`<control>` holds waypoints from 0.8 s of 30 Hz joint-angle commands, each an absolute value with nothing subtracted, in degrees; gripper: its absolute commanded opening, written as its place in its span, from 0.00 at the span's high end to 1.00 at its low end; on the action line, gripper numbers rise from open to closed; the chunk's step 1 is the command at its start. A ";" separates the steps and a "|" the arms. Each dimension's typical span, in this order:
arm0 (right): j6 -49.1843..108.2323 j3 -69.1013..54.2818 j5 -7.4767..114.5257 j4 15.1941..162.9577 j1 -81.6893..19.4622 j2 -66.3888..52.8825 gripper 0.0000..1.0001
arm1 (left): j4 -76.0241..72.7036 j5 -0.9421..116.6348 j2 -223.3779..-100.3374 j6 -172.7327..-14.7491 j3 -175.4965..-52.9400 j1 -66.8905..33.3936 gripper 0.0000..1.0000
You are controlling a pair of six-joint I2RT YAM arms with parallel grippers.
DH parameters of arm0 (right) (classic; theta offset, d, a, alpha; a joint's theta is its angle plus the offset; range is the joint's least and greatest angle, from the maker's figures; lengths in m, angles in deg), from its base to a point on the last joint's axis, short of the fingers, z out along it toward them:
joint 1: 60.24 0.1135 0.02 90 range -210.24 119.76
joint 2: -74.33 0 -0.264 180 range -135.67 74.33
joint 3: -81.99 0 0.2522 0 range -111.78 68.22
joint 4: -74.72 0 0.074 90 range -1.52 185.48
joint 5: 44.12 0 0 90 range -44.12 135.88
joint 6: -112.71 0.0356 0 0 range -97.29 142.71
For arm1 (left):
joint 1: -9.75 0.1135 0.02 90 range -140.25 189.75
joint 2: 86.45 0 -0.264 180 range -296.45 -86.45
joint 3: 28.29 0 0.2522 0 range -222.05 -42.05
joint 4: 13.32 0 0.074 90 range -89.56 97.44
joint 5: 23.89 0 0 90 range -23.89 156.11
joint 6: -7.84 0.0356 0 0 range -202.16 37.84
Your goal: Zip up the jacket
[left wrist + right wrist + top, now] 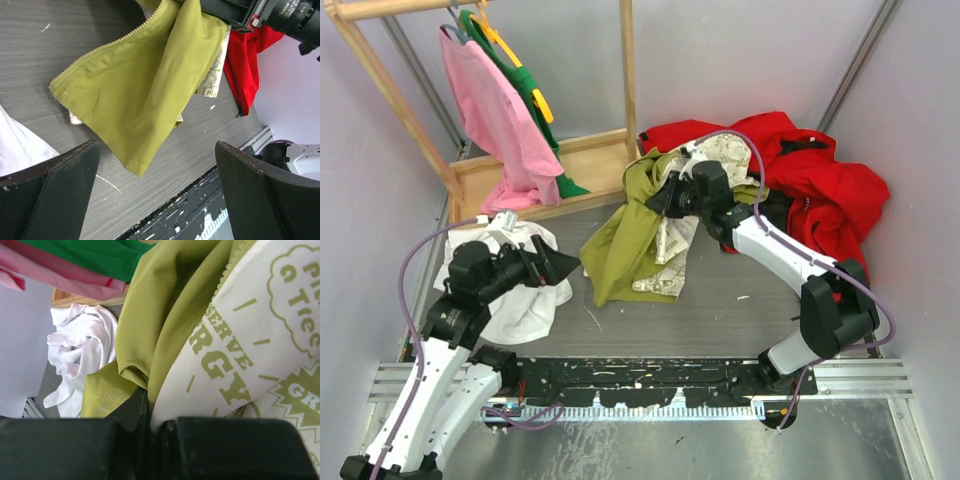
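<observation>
The jacket (625, 245) lies crumpled mid-table, olive outside with a cream printed lining (250, 340). My right gripper (658, 200) is at its upper part, shut on a fold where olive cloth and cream lining meet (159, 422). In the left wrist view an olive panel (145, 85) hangs down with its zipper teeth (100, 50) along the upper left edge. My left gripper (568, 265) is just left of the jacket's lower corner, open, with nothing between its fingers (55, 195); the corner hangs above the gap, apart from them.
A red jacket (810, 170) is heaped at the back right, partly under the right arm. A white garment (515, 290) lies under the left arm. A wooden rack (613, 161) at the back left holds pink (495, 110) and green clothes.
</observation>
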State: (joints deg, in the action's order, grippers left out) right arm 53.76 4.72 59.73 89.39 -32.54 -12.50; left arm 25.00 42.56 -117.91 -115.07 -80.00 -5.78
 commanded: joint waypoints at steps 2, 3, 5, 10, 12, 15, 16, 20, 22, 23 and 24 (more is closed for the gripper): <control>57.96 12.83 57.99 77.17 -32.26 -6.53 0.94 | 15.65 41.76 -120.54 -119.92 -75.80 -6.38 0.02; 57.75 14.84 56.75 76.59 -32.29 -6.04 0.90 | 14.26 41.98 -121.15 -120.70 -74.62 -6.60 0.02; 57.31 17.81 54.93 76.15 -32.39 -5.83 0.86 | 11.78 42.48 -122.93 -121.62 -72.44 -7.42 0.02; 54.69 23.12 55.60 75.29 -32.76 -4.19 0.52 | 10.55 46.14 -127.75 -120.33 -69.52 -10.88 0.02; 51.53 23.68 54.86 78.61 -32.82 -2.36 0.40 | 10.36 47.15 -129.35 -120.18 -69.59 -12.32 0.02; 47.30 24.13 52.78 84.50 -32.72 1.37 0.33 | 10.88 50.60 -131.30 -118.82 -70.30 -15.74 0.02; 46.03 24.29 52.22 86.30 -32.66 2.88 0.31 | 11.47 51.96 -131.93 -118.20 -70.66 -16.80 0.02; 41.82 25.32 49.29 94.07 -32.03 9.24 0.28 | 12.88 55.66 -135.01 -116.77 -72.23 -19.94 0.02; 40.61 26.14 47.75 98.05 -31.29 11.64 0.27 | 13.48 57.26 -136.14 -116.54 -73.00 -21.34 0.02; 40.21 26.72 47.58 99.20 -30.94 12.71 0.27 | 13.84 57.65 -136.62 -116.46 -73.36 -22.07 0.02; 40.04 27.31 47.56 100.10 -30.55 13.62 0.28 | 14.03 58.59 -136.98 -116.44 -73.93 -23.01 0.02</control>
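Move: The right hand still pinches the lifted jacket edge; the bare table it is being brought to is about 9 cm back, 4 cm right and 19 cm below. The clothes rack base stands roughly 17 cm farther out and 23 cm left of that hand. From the open left hand, the jacket's hanging lower-left hem is about 4 cm ahead, 5 cm right and 18 cm down; the white cloth's middle is some 17 cm left, 4 cm ahead and 20 cm down. Down about 8 cm while drawing back and somewhat right, the right hand lays the jacket towards the table and opens to let it go, then rises some 5 cm, still drifting back and right above the cloth. Meanwhile the left hand, wide open, sinks about 12 cm and slides a little right towards the jacket's lower-left hem, its fingers tipping downward, without gripping anything. ##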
